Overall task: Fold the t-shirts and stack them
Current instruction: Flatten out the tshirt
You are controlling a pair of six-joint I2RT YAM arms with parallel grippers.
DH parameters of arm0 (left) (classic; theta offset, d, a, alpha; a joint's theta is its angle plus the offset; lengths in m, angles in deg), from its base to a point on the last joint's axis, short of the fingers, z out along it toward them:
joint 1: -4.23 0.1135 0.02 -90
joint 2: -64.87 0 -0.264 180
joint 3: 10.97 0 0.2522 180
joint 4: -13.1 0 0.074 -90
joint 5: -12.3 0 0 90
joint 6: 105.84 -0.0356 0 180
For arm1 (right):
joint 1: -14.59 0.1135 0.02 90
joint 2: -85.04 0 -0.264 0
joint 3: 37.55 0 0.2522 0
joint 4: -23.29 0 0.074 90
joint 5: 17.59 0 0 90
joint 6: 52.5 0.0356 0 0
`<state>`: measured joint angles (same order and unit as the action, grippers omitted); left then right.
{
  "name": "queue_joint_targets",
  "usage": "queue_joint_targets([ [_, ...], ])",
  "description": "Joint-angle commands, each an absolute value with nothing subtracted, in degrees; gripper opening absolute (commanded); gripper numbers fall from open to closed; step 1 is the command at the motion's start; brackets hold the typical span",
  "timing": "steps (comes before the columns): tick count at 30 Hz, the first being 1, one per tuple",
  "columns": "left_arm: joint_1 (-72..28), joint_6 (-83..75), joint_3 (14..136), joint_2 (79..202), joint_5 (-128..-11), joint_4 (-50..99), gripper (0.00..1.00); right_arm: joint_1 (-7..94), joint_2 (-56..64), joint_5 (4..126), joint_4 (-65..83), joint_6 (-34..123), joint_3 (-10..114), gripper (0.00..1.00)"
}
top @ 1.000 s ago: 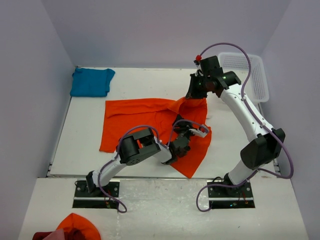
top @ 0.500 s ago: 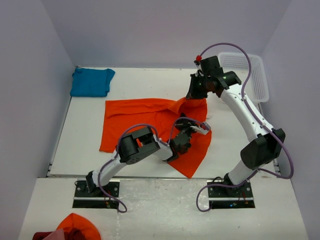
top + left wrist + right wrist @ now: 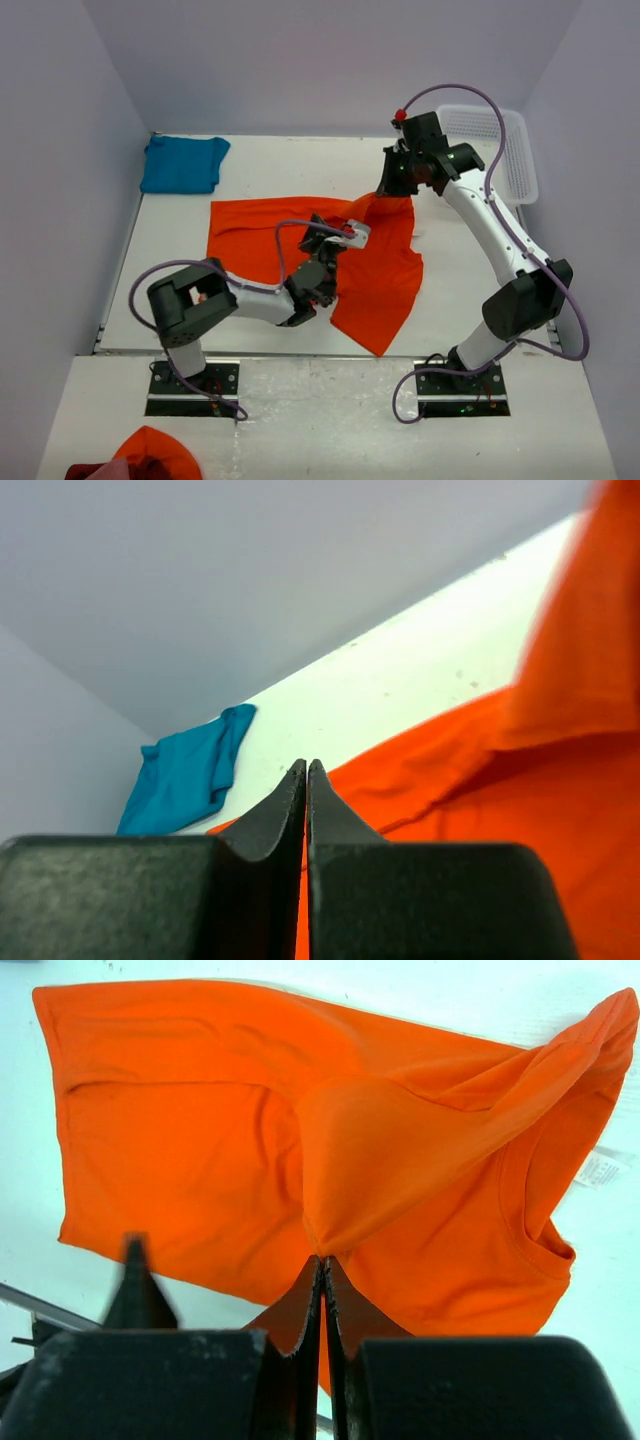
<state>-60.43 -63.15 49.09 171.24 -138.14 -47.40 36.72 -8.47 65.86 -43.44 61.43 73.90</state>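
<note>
The orange t-shirt (image 3: 260, 235) lies spread over the middle of the white table, its right side lifted. My right gripper (image 3: 390, 190) is shut on a raised peak of that fabric (image 3: 330, 1210), and its fingertips (image 3: 322, 1260) meet at the pinch. The white neck label (image 3: 600, 1170) shows at the collar. My left gripper (image 3: 322, 228) is shut above the shirt's middle, and no cloth is held between its closed fingers (image 3: 306, 765). The teal-blue t-shirt (image 3: 183, 163) lies bunched in the far left corner (image 3: 185, 770), away from both grippers.
A white plastic basket (image 3: 510, 150) stands at the back right, beside the right arm. Pale walls enclose the table on three sides. A heap of orange and red cloth (image 3: 150, 455) lies on the near ledge, left of the arm bases.
My left gripper shut in the air above the shirt and moved up and to the left, with no cloth in it. Its elbow swung out leftward. The right gripper stayed put.
</note>
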Motion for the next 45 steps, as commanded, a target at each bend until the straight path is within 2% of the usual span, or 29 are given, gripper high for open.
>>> queue_joint_targets([
  [1, -58.70, -55.84, 44.55, 159.84, -141.42, -47.62, 0.00, 37.00, -5.48, 66.78, -41.80, 60.27, 73.60, 0.00],
  [7, -54.14, -38.00, 44.54, 148.21, -135.27, -25.46, 0.00, 36.91, -5.66, 65.73, -40.39, 60.00, 71.84, 0.00],
  [12, -52.55, -25.27, 48.05, 145.65, -127.81, -9.20, 0.00, 36.91, -4.43, 65.73, -38.20, 58.69, 68.24, 0.00],
  [13, -52.20, -22.02, 48.75, 143.73, -125.62, -3.35, 0.04, 36.91, -4.08, 65.55, -37.84, 58.51, 67.71, 0.00],
  [14, -50.98, -15.47, 48.76, 142.49, -118.46, -1.02, 0.17, 37.00, -3.90, 65.38, -37.93, 58.34, 67.45, 0.00],
  [16, -49.22, -8.23, 47.89, 139.25, -111.48, 2.06, 0.30, 37.00, -3.73, 65.11, -37.93, 58.16, 67.01, 0.00],
  [17, -48.77, -6.54, 47.36, 138.36, -107.53, 2.16, 0.41, 36.91, -3.55, 65.03, -37.93, 58.16, 67.18, 0.00],
  [18, -48.33, -5.22, 46.74, 137.22, -105.32, 2.60, 0.45, 36.91, -3.29, 64.85, -37.93, 58.16, 67.09, 0.00],
  [24, -40.08, 4.10, 45.60, 139.22, -86.87, 2.52, 0.51, 37.00, -1.44, 61.60, -37.58, 58.77, 67.62, 0.00],
  [25, -37.46, 6.90, 45.68, 139.93, -80.49, 2.25, 0.51, 37.00, -1.35, 61.86, -37.75, 58.86, 67.44, 0.00],
  [30, -34.09, 12.54, 52.44, 151.25, -65.41, 5.24, 0.48, 37.00, -1.35, 62.48, -36.53, 59.30, 63.41, 0.00],
  [32, -33.21, 16.14, 52.80, 154.59, -56.54, 2.27, 0.47, 37.00, -1.27, 62.30, -35.21, 59.48, 61.48, 0.00],
  [34, -31.37, 23.05, 49.91, 158.64, -48.31, -8.42, 0.47, 37.00, -1.09, 62.04, -34.85, 59.57, 60.85, 0.00],
  [37, -29.17, 32.75, 44.37, 162.69, -43.00, -23.38, 0.48, 37.00, -0.83, 62.39, -35.20, 59.57, 60.85, 0.00],
  [42, -27.68, 48.54, 36.73, 168.48, -40.78, -45.24, 0.51, 36.91, -0.65, 63.35, -35.99, 59.30, 61.99, 0.00],
  [45, -27.67, 54.62, 35.49, 171.65, -41.39, -51.95, 0.51, 36.91, -0.47, 62.92, -35.65, 59.65, 62.70, 0.00],
])
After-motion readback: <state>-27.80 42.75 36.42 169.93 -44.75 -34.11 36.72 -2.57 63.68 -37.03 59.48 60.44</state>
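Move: Beneath my empty, closed left hand lies the t-shirt, its middle about 2 cm ahead and some 18 cm below. The raised flap's tip, pinched in my right hand, is about 5 cm ahead of my left hand, 14 cm to its right and 5 cm above. The near sleeve lies 14 cm back, 14 cm right and 18 cm below. From my right hand, the shirt's middle is about 3 cm back, 14 cm left and 23 cm down. I carry my left hand up and left about 8 cm in an arc, then back right and down some 17 cm towards the lying shirt, easing back at the end; its fingers open halfway and swing from pointing forward to pointing right. My right hand keeps its pinch on the flap, dips, lifts slightly and dips again, ending some 3 cm lower and a little back. ##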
